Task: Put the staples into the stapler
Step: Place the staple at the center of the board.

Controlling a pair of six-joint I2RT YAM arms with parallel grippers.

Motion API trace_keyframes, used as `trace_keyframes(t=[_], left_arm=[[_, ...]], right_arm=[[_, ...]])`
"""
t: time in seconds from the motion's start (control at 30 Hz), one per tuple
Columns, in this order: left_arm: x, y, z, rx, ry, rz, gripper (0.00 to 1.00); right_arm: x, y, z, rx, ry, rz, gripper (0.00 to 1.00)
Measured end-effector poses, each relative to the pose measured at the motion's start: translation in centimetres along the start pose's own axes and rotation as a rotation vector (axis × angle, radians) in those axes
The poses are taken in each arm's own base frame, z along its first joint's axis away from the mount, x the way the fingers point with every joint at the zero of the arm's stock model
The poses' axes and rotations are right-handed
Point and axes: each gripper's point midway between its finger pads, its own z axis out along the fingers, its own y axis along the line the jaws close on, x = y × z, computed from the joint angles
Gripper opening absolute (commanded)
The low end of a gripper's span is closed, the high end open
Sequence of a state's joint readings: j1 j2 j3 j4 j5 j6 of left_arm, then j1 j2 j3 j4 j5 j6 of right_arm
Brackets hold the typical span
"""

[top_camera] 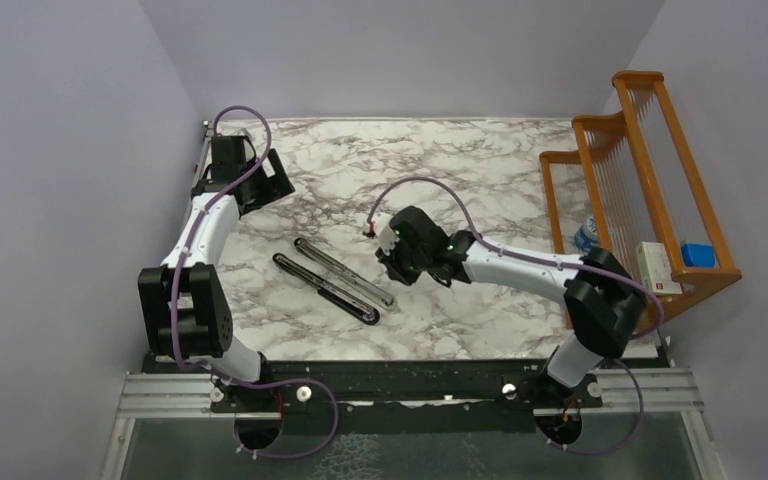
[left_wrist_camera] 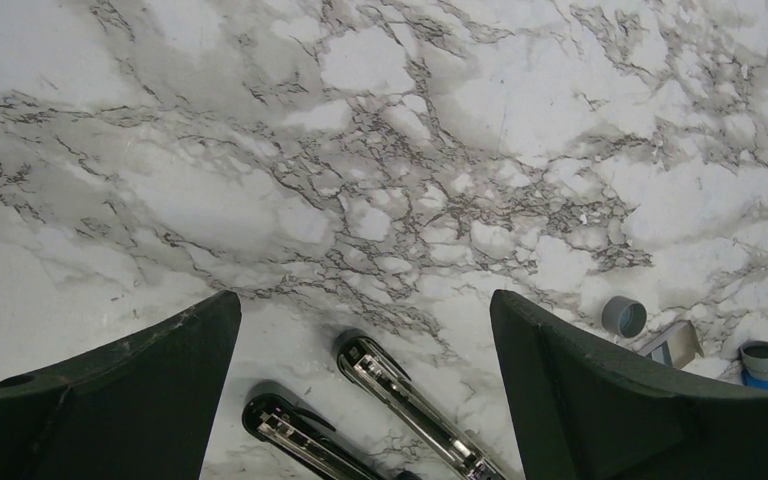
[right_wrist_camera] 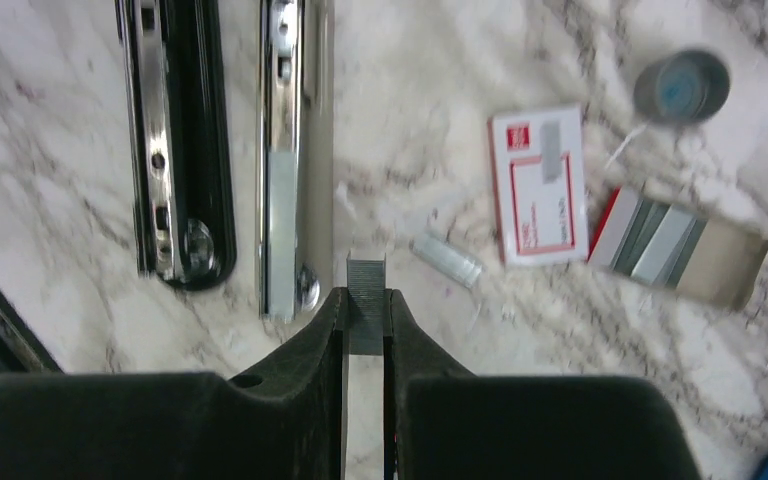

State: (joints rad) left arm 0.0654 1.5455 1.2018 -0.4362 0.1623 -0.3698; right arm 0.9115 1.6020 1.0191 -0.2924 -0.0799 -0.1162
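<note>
Two staplers lie opened flat on the marble table, one grey and one black, each with its own silver rail (right_wrist_camera: 295,150); both also show from above (top_camera: 335,280). My right gripper (right_wrist_camera: 365,298) is shut on a short grey strip of staples (right_wrist_camera: 366,275), just off the grey stapler's near end. Another loose strip (right_wrist_camera: 446,259) lies on the table beside the white-and-red box (right_wrist_camera: 538,183) and its tray of strips (right_wrist_camera: 675,245). My left gripper (left_wrist_camera: 365,300) hangs open beyond the staplers' far ends (left_wrist_camera: 400,395), holding nothing.
A grey cap (right_wrist_camera: 681,86) and a blue-and-white cylinder (left_wrist_camera: 760,362) lie to the right of the box. A wooden rack (top_camera: 650,180) stands at the table's right edge with a small box (top_camera: 657,268) and a blue object (top_camera: 698,254) on it.
</note>
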Motion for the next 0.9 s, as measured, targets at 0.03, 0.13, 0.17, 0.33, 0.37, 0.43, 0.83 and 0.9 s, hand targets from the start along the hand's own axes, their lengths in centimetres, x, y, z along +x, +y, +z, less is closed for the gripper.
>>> trace_keyframes(t=[0.03, 0.13, 0.17, 0.33, 0.37, 0.43, 0.83, 0.9], left_arm=[[0.0, 0.1, 0.0, -0.004, 0.000, 0.001, 0.98], [0.2, 0.6, -0.1, -0.029, -0.004, 0.002, 0.98], [0.3, 0.9, -0.2, -0.043, -0.009, 0.002, 0.99], [0.2, 2.2, -1.4, -0.116, -0.045, 0.003, 0.99], [0.0, 2.3, -1.8, -0.126, -0.058, 0.003, 0.99], [-0.5, 2.4, -2.4, -0.138, -0.082, 0.005, 0.99], [-1.1, 2.7, -3.1, -0.165, -0.113, 0.001, 0.99], [-1.0, 2.8, -3.0, -0.168, -0.114, -0.005, 0.99]], right_arm=[[-1.2, -0.2, 0.4, 0.005, -0.016, 0.011, 0.07], [-4.4, -0.9, 2.8, 0.021, -0.046, 0.032, 0.07], [-5.0, -1.0, 3.7, 0.024, -0.048, 0.038, 0.07], [-6.4, -1.8, 7.9, 0.042, -0.035, 0.064, 0.07], [-6.6, -1.9, 8.5, 0.047, -0.036, 0.066, 0.07], [-6.8, -2.3, 9.5, 0.060, -0.033, 0.070, 0.07], [-8.0, -4.3, 12.1, 0.130, -0.066, 0.078, 0.08], [-8.2, -4.7, 12.5, 0.134, -0.070, 0.078, 0.08]])
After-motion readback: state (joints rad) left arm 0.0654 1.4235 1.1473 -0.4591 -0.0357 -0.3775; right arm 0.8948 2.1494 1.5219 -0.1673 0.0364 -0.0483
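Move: My right hand holds a short strip of staples about 6 cm above the table. The bare marble it is headed for lies about 14 cm ahead and 11 cm left of it. The silver stapler's middle is some 12 cm left and 4 cm ahead, the staple box 12 cm ahead and 2 cm left, and a loose strip 4 cm ahead and 1 cm right. From my left hand the spot is roughly 15 cm right and 5 cm back, well below. Keeping the staple strip pinched, I sweep my right hand forward and left, about 11 cm and 10 cm, between the silver stapler and the staple box towards the open marble. After a slight rise I sink to some 4 cm below my start, the last stretch mostly forward, turning about 10 degrees clockwise. My empty left hand, still open, backs off some 4 cm to its left, back and up. ##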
